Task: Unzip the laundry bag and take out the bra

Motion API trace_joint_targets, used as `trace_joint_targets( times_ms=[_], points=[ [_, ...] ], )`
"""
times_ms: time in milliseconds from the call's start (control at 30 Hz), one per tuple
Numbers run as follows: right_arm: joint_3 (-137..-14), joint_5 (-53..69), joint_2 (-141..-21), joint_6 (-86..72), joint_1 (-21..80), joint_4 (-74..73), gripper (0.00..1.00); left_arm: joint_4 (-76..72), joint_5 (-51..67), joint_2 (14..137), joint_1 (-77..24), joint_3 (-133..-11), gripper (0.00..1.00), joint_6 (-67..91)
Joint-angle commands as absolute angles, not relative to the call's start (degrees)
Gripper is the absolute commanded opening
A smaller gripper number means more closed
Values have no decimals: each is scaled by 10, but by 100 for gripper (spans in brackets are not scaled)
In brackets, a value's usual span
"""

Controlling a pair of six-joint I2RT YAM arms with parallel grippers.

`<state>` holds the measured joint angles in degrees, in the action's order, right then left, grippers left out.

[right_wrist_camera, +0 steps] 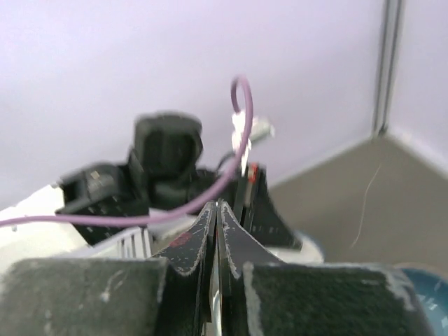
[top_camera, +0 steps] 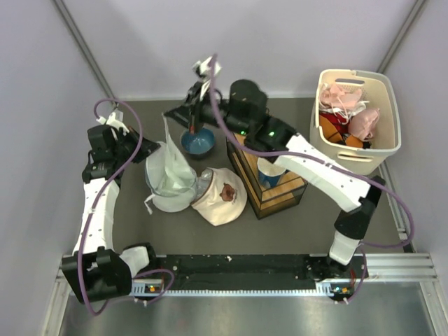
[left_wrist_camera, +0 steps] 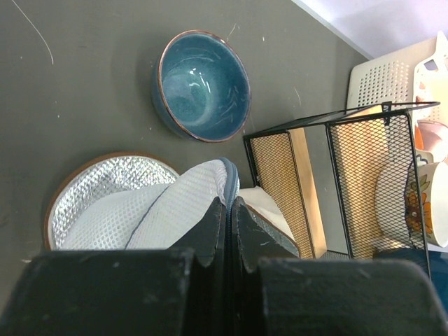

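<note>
The white mesh laundry bag (top_camera: pixel 171 180) lies left of centre, the bra drawn up out of it into a thin peak. My right gripper (top_camera: pixel 169 115) hangs at that peak, above the blue bowl (top_camera: pixel 198 142). In the right wrist view its jaws (right_wrist_camera: pixel 218 204) are shut on the tip of the pale bra. My left gripper (top_camera: pixel 148 152) is at the bag's left side. The left wrist view shows it (left_wrist_camera: pixel 229 201) shut on the blue-edged zipper seam of the laundry bag (left_wrist_camera: pixel 140 210). The bra is coming out of the bag.
A cream cloth with a brown mark (top_camera: pixel 224 196) lies against the bag's right side. A black wire rack (top_camera: pixel 269 178) holding a cup stands at centre. A beige basket (top_camera: pixel 381 105) with pink garments stands at the back right. In the left wrist view the bowl (left_wrist_camera: pixel 203 87) lies ahead.
</note>
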<state>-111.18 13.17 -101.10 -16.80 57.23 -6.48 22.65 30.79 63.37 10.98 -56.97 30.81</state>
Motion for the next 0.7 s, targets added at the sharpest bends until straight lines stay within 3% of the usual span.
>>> trace_joint_targets(
  times_ms=[0,467,667],
  points=[
    [-1201,134,-962,-131,551,-59,0,202,315,628,111,-563,0,300],
    [-1386,85,-991,-112,440,-76,0,205,321,621,112,-562,0,301],
    [-1407,54,-989,-124,367,-60,0,205,323,618,111,-561,0,301]
  ],
)
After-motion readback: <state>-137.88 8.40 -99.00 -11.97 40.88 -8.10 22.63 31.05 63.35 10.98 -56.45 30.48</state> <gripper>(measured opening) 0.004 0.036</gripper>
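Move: From the right hand, high up with the pale garment stretched below it, the white basket lies about 62 cm to the right, 27 cm ahead and 33 cm lower. The mesh laundry bag is some 37 cm below, 4 cm ahead and 4 cm left; the blue bowl 23 cm ahead, 6 cm right; the wire rack 34 cm right, 12 cm ahead, both well below. From the left hand the basket is about 75 cm right, 20 cm ahead and 13 cm lower. Up and to the right, with a slighter forward drift, the right hand sweeps fast some 28 cm, fingers still shut on the garment's top end, drawing it up out of the laundry bag and carrying it across towards the basket's side. On the way its fingers tip upward and swing about 20 degrees clockwise. The left hand stays put, keeping its pinch on the bag's edge. ##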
